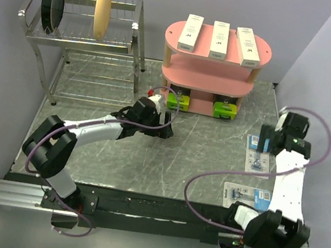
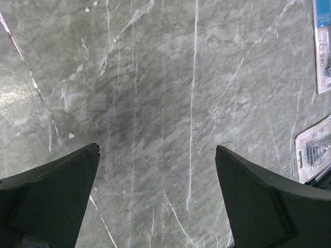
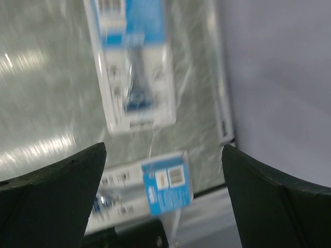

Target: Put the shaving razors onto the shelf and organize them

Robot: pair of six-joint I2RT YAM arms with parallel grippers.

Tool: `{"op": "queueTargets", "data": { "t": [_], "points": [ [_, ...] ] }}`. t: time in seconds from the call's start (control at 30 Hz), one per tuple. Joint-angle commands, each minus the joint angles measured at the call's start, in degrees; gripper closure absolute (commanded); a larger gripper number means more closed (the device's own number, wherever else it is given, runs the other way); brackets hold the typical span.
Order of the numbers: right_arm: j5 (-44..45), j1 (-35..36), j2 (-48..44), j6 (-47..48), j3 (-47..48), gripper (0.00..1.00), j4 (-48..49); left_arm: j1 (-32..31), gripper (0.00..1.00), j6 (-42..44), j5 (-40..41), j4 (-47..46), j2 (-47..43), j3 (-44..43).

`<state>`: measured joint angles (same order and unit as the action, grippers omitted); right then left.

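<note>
The pink shelf (image 1: 260,53) stands at the back centre. Three white razor boxes (image 1: 219,40) lie side by side on its top board. Two black-and-lime razor boxes (image 1: 178,100) (image 1: 225,110) sit on the bottom tier. Two blue-card blister packs lie on the table at the right, one (image 1: 258,155) (image 3: 134,67) farther back, one (image 1: 247,197) (image 3: 155,191) nearer. My right gripper (image 1: 267,142) (image 3: 164,149) hovers open above them, and its view is blurred. My left gripper (image 1: 166,126) (image 2: 158,149) is open over bare marble in front of the shelf, holding nothing.
A metal dish rack (image 1: 81,40) at the back left holds black pans (image 1: 54,1) and a tan bowl (image 1: 102,8). Walls close in on both sides. The table's right edge runs just past the blister packs.
</note>
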<state>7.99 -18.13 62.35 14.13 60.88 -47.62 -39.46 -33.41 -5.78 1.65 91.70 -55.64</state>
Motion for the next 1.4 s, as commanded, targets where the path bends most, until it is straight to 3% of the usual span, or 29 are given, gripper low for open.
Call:
{"op": "queueTargets", "data": {
  "t": [0.0,0.03,0.07,0.3,0.37,0.57,0.73,0.93,1.13,1.2,1.27,1.37],
  "points": [
    [-4.5,-0.4,1.5,9.1,-5.8,0.00,0.1,-0.2,0.01,1.0,-0.8,-1.3,0.6,-2.9],
    [-4.2,-0.4,2.3,9.2,-6.9,0.02,1.0,-0.2,0.01,0.9,-0.9,-1.2,0.5,-2.4],
    [-3.6,-0.4,4.0,9.1,-8.6,0.10,3.3,-0.2,0.00,0.9,-0.8,-1.1,0.3,-2.0],
    [-3.2,-1.0,9.9,9.5,-10.1,0.25,12.9,-0.2,0.00,0.7,-0.3,-1.2,-1.6,0.1],
    [-5.3,-1.3,13.3,9.5,-8.9,0.35,14.6,-0.1,0.01,0.2,-0.3,-2.8,-2.4,1.1],
    [-11.4,-2.4,19.5,11.1,-7.9,0.39,18.9,-0.1,0.01,-1.5,-0.9,-5.6,-3.9,4.4],
    [-9.9,-2.5,23.3,10.3,-8.0,0.40,21.4,0.4,0.01,-2.5,-1.2,-6.2,-3.5,5.0],
    [-10.2,-2.5,28.3,8.6,-6.3,0.49,23.3,0.8,0.01,-3.0,-1.5,-5.8,-1.4,4.0],
    [-10.8,-2.5,32.1,9.4,-6.8,0.65,25.2,0.8,0.00,-2.1,-0.9,-5.1,-1.0,3.3],
    [-11.1,-2.5,32.5,9.6,-6.6,0.77,24.3,0.8,0.01,-1.6,-0.5,-4.7,-1.4,3.3],
    [-11.3,-2.5,31.4,9.5,-6.1,0.88,22.5,0.8,0.01,-1.0,-0.4,-4.6,-1.6,3.4],
    [-14.0,-2.6,24.7,7.6,-5.8,0.94,19.8,0.8,0.01,-0.4,-0.3,-4.5,-1.8,3.6]
  ]
}}
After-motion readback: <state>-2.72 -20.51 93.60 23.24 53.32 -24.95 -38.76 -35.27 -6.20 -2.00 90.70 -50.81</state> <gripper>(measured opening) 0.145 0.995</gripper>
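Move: The razor pack I go for lies flat about 6 cm ahead of my right hand, some 1 cm to its right and roughly 18 cm below. The other razor pack lies about 16 cm nearer to me than that one and 2 cm farther left. A green box on the lowest shelf stands some 16 cm beyond the first pack and 15 cm to its left. From my left hand the first pack is about 36 cm to the right, 2 cm back and 9 cm below. My right hand drops about 17 cm onto the far razor pack, first sinking with a slight draw back, then slanting forward some 8 cm, while the fingers tip about 15 degrees steeper and turn a little counter-clockwise. On the way down I narrow the open fingers, and at the bottom I pinch the razor's handle through the clear plastic, just below the blue card. ##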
